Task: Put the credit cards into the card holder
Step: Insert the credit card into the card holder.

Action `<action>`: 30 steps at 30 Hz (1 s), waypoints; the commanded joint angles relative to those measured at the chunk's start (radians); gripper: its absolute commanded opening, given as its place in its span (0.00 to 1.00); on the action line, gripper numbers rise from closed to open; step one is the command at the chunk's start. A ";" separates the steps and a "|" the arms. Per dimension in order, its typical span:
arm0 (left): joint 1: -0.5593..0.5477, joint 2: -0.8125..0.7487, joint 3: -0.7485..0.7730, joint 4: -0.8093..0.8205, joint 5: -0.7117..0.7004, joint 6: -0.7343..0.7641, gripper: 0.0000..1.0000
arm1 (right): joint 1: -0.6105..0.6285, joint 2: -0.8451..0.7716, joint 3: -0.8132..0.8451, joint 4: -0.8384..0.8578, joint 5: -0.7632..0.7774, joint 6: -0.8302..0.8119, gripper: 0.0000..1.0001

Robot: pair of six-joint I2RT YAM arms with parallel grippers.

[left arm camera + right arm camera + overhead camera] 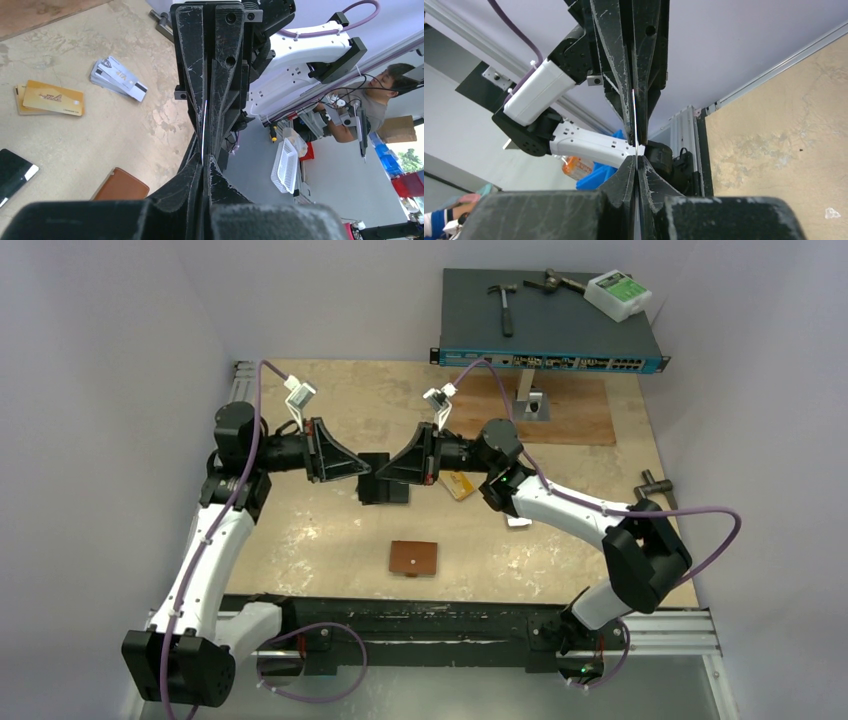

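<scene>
Above the middle of the table my left gripper (370, 476) and right gripper (400, 471) meet tip to tip. Both are shut on one credit card (385, 483), dark from above and held level. In the left wrist view that card (204, 127) is a thin edge between my shut left gripper (205, 160) and the opposite fingers (192, 60). The right wrist view has the same edge (635, 120) in my right gripper (637, 159). Gold cards (52, 97), silvery white cards (119, 78) and a black card (12, 172) lie on the table. The brown card holder (414, 558) lies closed nearer the bases.
A network switch (550, 358) on a dark shelf holds a hammer (503, 305) and a white box (618, 294) at the back. A brown board (575, 410) lies below it. A metal tool (656, 486) rests at the right edge.
</scene>
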 commanded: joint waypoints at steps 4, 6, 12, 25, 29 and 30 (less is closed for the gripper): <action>0.007 -0.012 0.044 -0.151 -0.086 0.141 0.31 | -0.010 -0.026 0.037 -0.205 0.066 -0.104 0.00; -0.001 0.000 0.114 -0.447 -0.148 0.365 0.42 | -0.033 -0.042 0.059 -0.403 0.117 -0.204 0.00; -0.129 0.042 0.128 -0.840 -0.414 0.970 0.55 | -0.088 -0.115 -0.043 -0.719 0.306 -0.339 0.00; -0.773 0.265 -0.053 -0.643 -0.946 1.177 0.82 | -0.187 -0.402 -0.351 -0.818 0.488 -0.252 0.00; -0.817 0.371 -0.037 -0.550 -1.046 1.149 0.83 | -0.214 -0.485 -0.388 -0.875 0.510 -0.250 0.00; -0.827 0.388 -0.040 -0.530 -1.065 1.147 0.84 | -0.223 -0.501 -0.392 -0.889 0.512 -0.250 0.00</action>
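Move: The brown card holder lies on the table, about 7 cm back, 9 cm to the right and roughly 32 cm below the left hand. From the right hand, which still holds a black card between the two grippers, the holder is about 6 cm back, 6 cm right and 32 cm down. The black cards lie some 16 cm farther out than the holder and 7 cm left of it; the gold cards about 18 cm farther out and 10 cm right of it. The black card stays pinched in the right fingers as the left ones open wide and let go of it. The left hand then swoops some 26 cm down and 8 cm back, with a smaller shift right, tipping its fingers downward to come in over the holder's left side, while the right hand carries the card about 17 cm down and 14 cm right, its fingers turning clockwise and dipping towards the holder. ##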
